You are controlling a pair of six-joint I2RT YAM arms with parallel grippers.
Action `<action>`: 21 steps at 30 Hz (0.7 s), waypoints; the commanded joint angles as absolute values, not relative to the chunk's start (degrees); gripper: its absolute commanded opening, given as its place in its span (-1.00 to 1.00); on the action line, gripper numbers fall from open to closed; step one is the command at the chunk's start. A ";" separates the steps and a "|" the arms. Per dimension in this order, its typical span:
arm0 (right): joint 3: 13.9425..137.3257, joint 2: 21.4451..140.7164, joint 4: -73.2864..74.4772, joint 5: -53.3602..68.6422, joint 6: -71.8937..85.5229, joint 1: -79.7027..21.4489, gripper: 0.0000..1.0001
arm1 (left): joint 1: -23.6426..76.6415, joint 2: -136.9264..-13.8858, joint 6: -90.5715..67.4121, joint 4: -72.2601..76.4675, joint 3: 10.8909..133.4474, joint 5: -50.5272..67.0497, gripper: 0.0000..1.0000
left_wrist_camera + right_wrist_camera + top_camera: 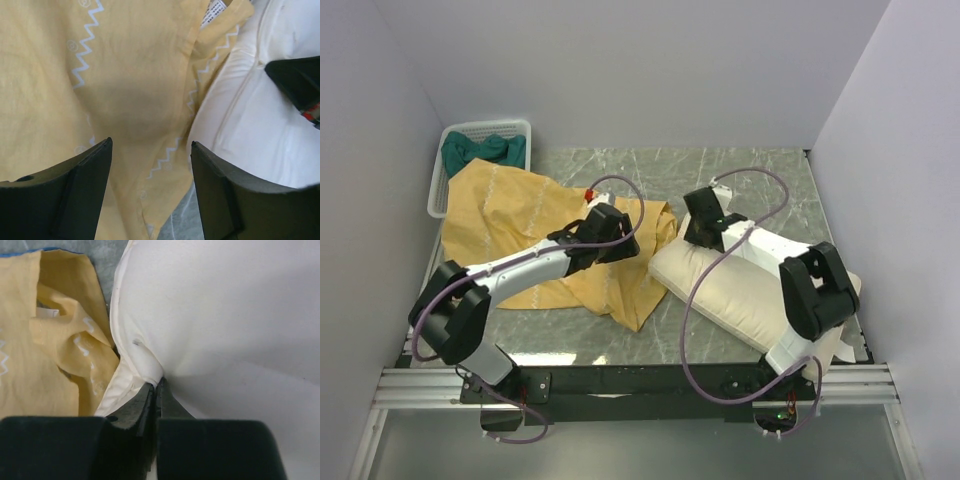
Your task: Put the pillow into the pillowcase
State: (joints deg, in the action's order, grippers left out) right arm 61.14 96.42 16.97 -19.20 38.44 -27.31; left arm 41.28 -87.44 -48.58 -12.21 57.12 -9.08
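Observation:
The pillowcase [510,215] lies crumpled on the left of the table with its mustard-yellow side out. The cream-white pillow [740,290] lies to its right, touching its edge. My left gripper [636,243] hovers open over the pillowcase edge beside the pillow. In the left wrist view its fingers [151,142] straddle yellow fabric [135,75], with the pillow [250,125] at right. My right gripper [706,243] sits at the pillow's far left end. In the right wrist view it [158,382] is shut on a pinched fold of the pillow [225,315], next to the pillowcase [30,365].
A white basket [520,126] holding a green cloth [480,150] stands at the back left corner. The grey marble table [720,170] is walled on three sides. Purple cables loop over both arms. A white label [47,312] shows inside the pillowcase.

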 commanded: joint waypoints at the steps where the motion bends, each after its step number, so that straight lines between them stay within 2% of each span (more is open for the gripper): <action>1: 53.80 92.22 11.34 -11.44 35.87 -24.35 -1.00 | 41.66 -91.66 -44.22 -13.45 61.61 -9.50 0.39; 4: 51.77 82.22 11.42 -10.37 33.05 -23.56 -1.00 | 41.92 -96.14 -41.14 -16.17 65.90 -8.87 0.38; 10: 53.79 71.65 17.05 -12.40 28.39 -18.48 -1.00 | 43.41 -102.65 -37.53 -19.94 72.58 -10.19 0.38; 21: 55.20 65.92 17.58 -6.25 27.77 -14.59 -1.00 | 46.93 -111.44 -33.05 -24.87 79.80 -16.52 0.39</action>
State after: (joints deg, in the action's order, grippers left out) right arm 53.10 68.64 18.35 -8.10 28.60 -14.83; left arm 46.70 -109.16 -35.70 -22.63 76.14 -12.69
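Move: The pillow is already pinched at its left end by the right hand, with its middle about 13 cm to the right and 11 cm back of that hand. The pillowcase's open edge, middle taken, lies some 7 cm to the right hand's left, 4 cm back and 5 cm lower. From the left hand that open edge is about 6 cm to the right, level fore and aft, 9 cm below; the pillow's middle is roughly 26 cm right and 9 cm back. The pillow's pinched end is hoisted by the right hand about 11 cm and drawn some 7 cm right and slightly back, away from the pillowcase, the shut fingers keeping their hold while the wrist tips up a little. Meanwhile the left hand, fingers still apart and empty, sinks and slides right towards the case's open edge, rolling its left side up and turning clockwise. ##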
